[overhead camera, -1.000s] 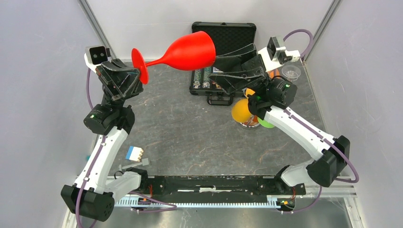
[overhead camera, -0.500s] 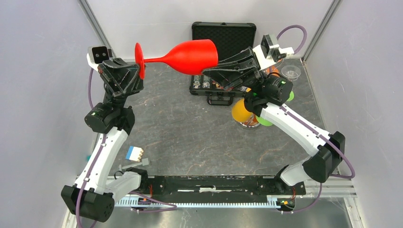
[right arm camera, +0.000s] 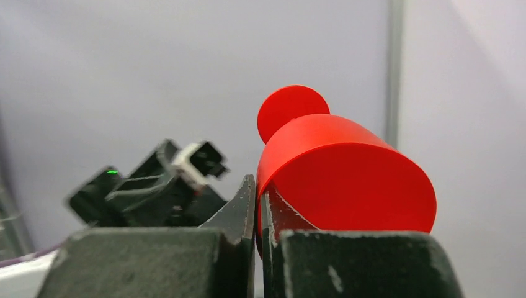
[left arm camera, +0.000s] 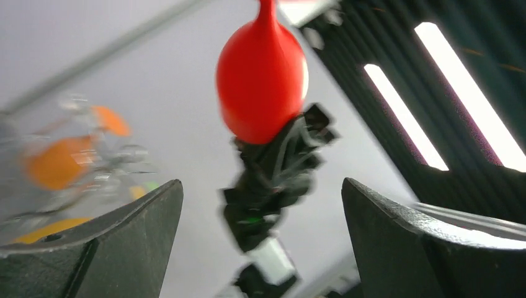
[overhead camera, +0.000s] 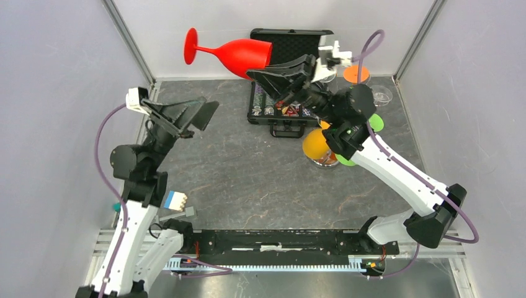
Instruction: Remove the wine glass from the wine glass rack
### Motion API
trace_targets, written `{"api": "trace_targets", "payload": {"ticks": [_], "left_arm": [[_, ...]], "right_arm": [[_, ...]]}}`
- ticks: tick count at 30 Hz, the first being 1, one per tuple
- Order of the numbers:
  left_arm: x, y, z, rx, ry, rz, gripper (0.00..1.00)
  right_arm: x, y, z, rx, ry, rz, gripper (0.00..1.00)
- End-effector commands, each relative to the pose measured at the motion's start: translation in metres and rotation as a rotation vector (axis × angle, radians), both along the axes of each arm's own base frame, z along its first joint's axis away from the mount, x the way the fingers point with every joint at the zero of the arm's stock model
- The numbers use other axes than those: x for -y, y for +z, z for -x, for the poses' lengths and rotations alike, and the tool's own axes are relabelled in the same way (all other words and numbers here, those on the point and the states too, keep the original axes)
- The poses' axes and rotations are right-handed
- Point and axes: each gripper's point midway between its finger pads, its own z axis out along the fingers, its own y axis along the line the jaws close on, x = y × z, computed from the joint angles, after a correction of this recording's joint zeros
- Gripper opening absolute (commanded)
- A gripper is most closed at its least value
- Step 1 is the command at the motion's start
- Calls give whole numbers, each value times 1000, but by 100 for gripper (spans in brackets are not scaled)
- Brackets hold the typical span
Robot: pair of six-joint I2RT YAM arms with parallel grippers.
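The red wine glass [overhead camera: 232,53] lies on its side in the air near the back wall, foot pointing left. My right gripper [overhead camera: 253,73] is shut on its rim, one finger inside the bowl [right arm camera: 341,180] and one outside. My left gripper [overhead camera: 208,107] stands open and empty, below and left of the glass and apart from it. The left wrist view shows the glass [left arm camera: 260,87] beyond the open jaws. The wine glass rack [overhead camera: 324,162] stands under the right arm, mostly hidden; its shiny base shows beneath an orange glass [overhead camera: 315,144].
An open black case [overhead camera: 291,46] with poker chips sits at the back centre, just below the held glass. A clear cup [overhead camera: 379,94] and orange and green glass feet [overhead camera: 356,73] lie at the back right. A small blue-and-white block [overhead camera: 175,200] rests near the left arm's base.
My left gripper has let go of the glass's foot, opened and moved down. My right gripper closed on the rim and carried the glass toward the back wall.
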Motion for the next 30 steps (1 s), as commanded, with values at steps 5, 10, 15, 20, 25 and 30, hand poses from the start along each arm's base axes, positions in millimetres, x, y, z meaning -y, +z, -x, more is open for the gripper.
{"api": "trace_targets", "payload": {"ticks": [5,10,15,20,25,30], "left_arm": [[-75,-138,-33,-220,665,-638,100],[-129,-153,-23,-271,932,-853,100],[-154,-159,-22,-315,1058,-911,100],[-169,-171,-26,-376,1128,-927,100],[-173,-177,-29,-394,1151,-944,100],[-172,-180,-34,-398,1148,-962,100]], "right_arm": [[-26,-91,-70,-191,-465,432,0],[-58,-145,-66,-138,-576,757,0],[-86,-217,-67,-123,-554,1072,0],[-84,-287,-75,-161,-564,1296,0],[-84,-341,-80,-227,-505,1412,0],[-80,-367,-93,-299,-477,1438,0]]}}
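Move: The right hand holds the red wine glass by its rim, the glass's middle some 6 cm left and 3 cm above. The open table it goes to lies about 10 cm ahead, 12 cm left and 55 cm below. From that hand, the poker case is 24 cm ahead, 11 cm right; the rack 6 cm ahead, 23 cm right. From the left hand, that table spot is some 12 cm ahead, 2 cm left, 50 cm below. Rim still pinched, right hand lowers the red glass some 35 cm, pitching downward; open left hand retreats down-left. ##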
